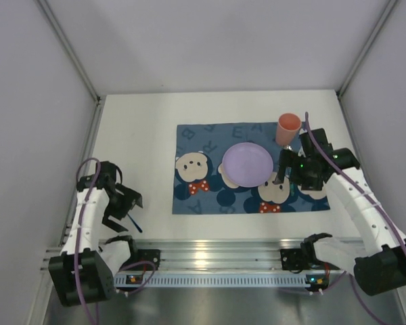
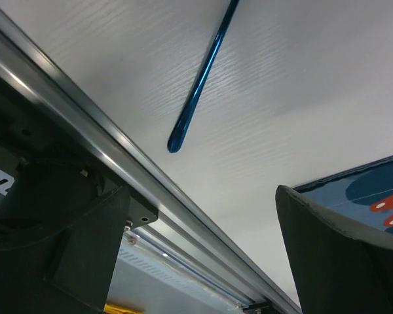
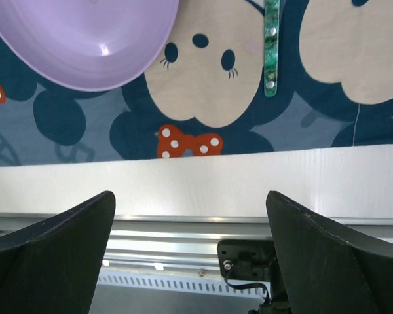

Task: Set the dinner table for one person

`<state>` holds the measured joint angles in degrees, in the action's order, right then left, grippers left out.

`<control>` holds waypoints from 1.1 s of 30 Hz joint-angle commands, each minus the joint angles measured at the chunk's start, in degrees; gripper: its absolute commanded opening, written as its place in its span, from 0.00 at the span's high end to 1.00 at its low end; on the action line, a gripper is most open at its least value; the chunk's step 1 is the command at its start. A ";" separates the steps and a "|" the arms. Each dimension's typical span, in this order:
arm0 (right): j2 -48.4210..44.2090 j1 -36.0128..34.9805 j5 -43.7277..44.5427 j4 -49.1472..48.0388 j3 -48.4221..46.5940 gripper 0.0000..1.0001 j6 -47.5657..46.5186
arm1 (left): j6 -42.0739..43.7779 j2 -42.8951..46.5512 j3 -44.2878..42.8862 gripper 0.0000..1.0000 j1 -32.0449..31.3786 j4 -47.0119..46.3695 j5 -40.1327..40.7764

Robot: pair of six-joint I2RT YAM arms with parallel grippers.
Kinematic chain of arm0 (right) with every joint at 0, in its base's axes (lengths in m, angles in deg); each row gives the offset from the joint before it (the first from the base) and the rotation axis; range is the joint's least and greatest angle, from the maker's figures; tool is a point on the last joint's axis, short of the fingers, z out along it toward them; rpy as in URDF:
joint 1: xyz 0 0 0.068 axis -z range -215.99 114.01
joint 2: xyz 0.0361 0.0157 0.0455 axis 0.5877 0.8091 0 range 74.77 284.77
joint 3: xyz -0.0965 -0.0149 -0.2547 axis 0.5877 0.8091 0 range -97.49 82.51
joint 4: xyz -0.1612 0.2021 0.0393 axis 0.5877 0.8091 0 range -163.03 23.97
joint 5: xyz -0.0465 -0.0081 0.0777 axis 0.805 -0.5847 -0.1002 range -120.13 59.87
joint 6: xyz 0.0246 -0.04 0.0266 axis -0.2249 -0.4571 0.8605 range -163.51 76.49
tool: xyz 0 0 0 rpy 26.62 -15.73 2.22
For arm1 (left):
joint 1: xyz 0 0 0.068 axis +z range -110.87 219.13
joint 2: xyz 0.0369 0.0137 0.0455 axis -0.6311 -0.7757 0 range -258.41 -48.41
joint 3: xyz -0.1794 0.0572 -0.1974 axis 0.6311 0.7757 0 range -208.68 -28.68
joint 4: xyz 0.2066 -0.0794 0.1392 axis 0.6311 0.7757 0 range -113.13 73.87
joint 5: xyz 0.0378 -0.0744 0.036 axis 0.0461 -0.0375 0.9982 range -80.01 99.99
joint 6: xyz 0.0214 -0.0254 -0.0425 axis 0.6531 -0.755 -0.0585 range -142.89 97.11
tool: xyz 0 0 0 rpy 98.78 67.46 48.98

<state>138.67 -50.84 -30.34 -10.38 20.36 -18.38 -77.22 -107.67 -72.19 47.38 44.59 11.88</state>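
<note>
On the white dinner table [image 1: 135, 135] lies a blue placemat [image 1: 196, 145] printed with mouse faces. A purple plate [image 1: 247, 164] sits at its middle and an orange cup [image 1: 288, 128] stands at its far right corner. A green-handled utensil [image 3: 271, 46] lies on the mat right of the plate [image 3: 85, 39]. My right gripper [image 1: 285, 169] hovers over it, and in its wrist view the gripper [image 3: 190, 261] is open and empty. A blue utensil handle [image 2: 196, 85] lies on bare table at the near left. My left gripper [image 1: 120, 215] is beside it, also open and empty in its wrist view [image 2: 196, 261].
An aluminium rail [image 1: 210, 247] runs along the near table edge between the arm bases. Grey enclosure walls [image 1: 27, 101] stand on the left, right and far sides. The blue utensil [image 1: 134, 223] lies close to the rail.
</note>
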 commanded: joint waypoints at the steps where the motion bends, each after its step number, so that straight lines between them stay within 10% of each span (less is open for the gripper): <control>1: -3.16 -0.79 -3.48 1.86 2.03 0.01 1.68 | -1.93 2.58 0.71 0.02 1.07 1.35 -2.43; 33: -9.67 -0.88 -7.00 9.58 -0.60 0.00 -2.71 | -3.17 -23.41 8.36 0.51 2.21 -25.26 10.05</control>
<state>130.10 -51.00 -38.64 -3.34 23.36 -20.55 -80.72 -124.02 -64.98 49.08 28.42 14.49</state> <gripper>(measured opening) 0.996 0.529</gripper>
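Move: The blue fork lies flat on the table almost under the left hand, its middle about 3 cm to the left, 1 cm ahead and some 7 cm below, its handle end pointing back and to the right. Of its neighbours, the placemat is centred roughly 17 cm ahead and 41 cm right of the left hand, with the purple plate on it about 18 cm ahead and 41 cm right. From the right hand the fork is some 56 cm left, 9 cm back and 16 cm below. Downward, about 7 cm, goes the left hand onto the fork's handle, easing a little forward and left late on, fingers still pointing down. The fingers narrow from wide open to a bit over half, straddling the handle, with the back-left finger coming up against it. Meanwhile the empty right hand, wide open, draws back some 5 cm away from the spoon left on the mat. ##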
